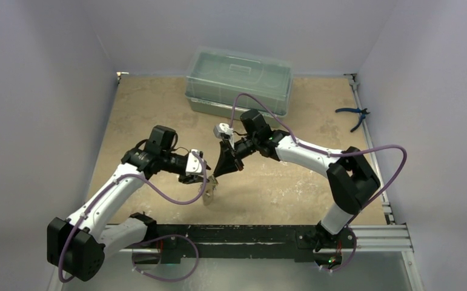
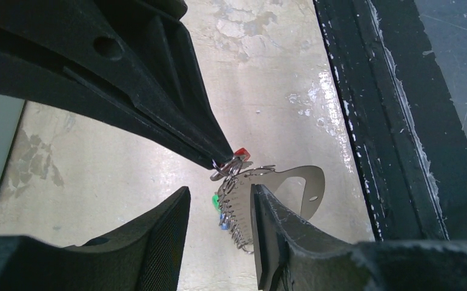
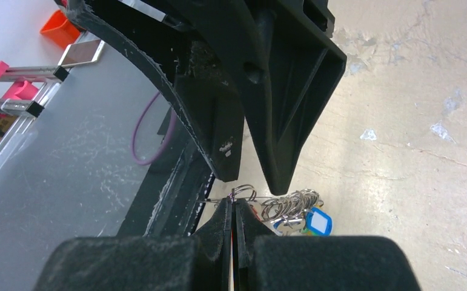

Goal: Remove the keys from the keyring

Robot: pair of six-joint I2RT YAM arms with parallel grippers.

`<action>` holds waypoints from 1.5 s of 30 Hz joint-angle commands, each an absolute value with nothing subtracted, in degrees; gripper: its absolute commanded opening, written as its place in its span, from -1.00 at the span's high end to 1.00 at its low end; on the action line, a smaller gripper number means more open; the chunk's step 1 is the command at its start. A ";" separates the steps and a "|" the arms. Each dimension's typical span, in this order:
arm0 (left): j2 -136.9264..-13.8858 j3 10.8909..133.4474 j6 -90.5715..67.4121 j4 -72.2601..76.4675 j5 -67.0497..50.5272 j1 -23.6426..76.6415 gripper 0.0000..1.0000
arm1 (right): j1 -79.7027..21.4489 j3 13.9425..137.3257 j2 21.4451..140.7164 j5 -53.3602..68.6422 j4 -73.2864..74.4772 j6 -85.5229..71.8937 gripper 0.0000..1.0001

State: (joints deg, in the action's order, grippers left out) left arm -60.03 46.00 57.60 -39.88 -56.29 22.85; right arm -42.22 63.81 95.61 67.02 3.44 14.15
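The keyring hangs above the table between both grippers; its flat grey metal plate with a cut-out extends to the right. A stack of small rings (image 2: 238, 212) carries the keys, showing green (image 2: 216, 200), blue (image 2: 221, 221) and red (image 2: 241, 153) heads and a blue tag (image 3: 318, 222). My right gripper (image 3: 232, 203) is shut on a thin ring (image 3: 246, 191) at the top of the bunch. My left gripper (image 2: 220, 191) is open, its fingers (image 2: 158, 242) straddling the ring stack, which lies close to the right-hand pad. From above, both grippers (image 1: 203, 173) (image 1: 220, 171) meet over the bunch (image 1: 211, 189).
A clear lidded plastic box (image 1: 238, 82) stands at the back of the table. Blue-handled pliers (image 1: 353, 115) lie at the far right edge. The black mounting rail (image 1: 249, 233) runs along the near edge just below the bunch. Purple cables (image 1: 176, 197) loop off both arms.
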 commanded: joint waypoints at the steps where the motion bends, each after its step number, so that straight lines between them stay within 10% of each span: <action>1: -59.92 45.37 55.18 -36.31 -57.76 23.83 0.22 | -42.62 66.27 94.30 68.42 3.86 14.01 1.00; 21: -59.77 44.06 49.21 -32.98 -56.43 26.37 1.00 | -42.63 65.70 94.00 68.80 4.75 14.94 1.00; 45: -59.25 45.20 35.75 -26.12 -58.89 23.63 1.00 | -40.25 60.95 95.98 65.06 10.23 23.42 1.00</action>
State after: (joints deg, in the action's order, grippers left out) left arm -59.96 43.29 38.28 -29.36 -55.81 24.12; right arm -40.42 59.77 95.04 65.06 10.44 22.65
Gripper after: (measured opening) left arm 0.009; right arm 0.011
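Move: The split ring at the top of the bunch is pinched in the right hand's fingertips, poking out about 1 cm to that hand's left. From the left hand's open fingers it lies roughly 2 cm to the right, 1 cm back and 1 cm below. The other keys and tags hang about 1 cm ahead of the left hand, 1 cm right and 4 below. The metal plate hangs some 4 cm back, level sideways and 5 below. The left fingers close on the small rings at the top of the bunch and pinch them, after easing about 1 cm right and down, slightly back. The right hand then pulls free with its fingers still shut, sinking almost 4 cm and backing some 2.5 cm to the right, while the left keeps its grip, rises and goes forward about 1 cm each and turns about 10 degrees. ##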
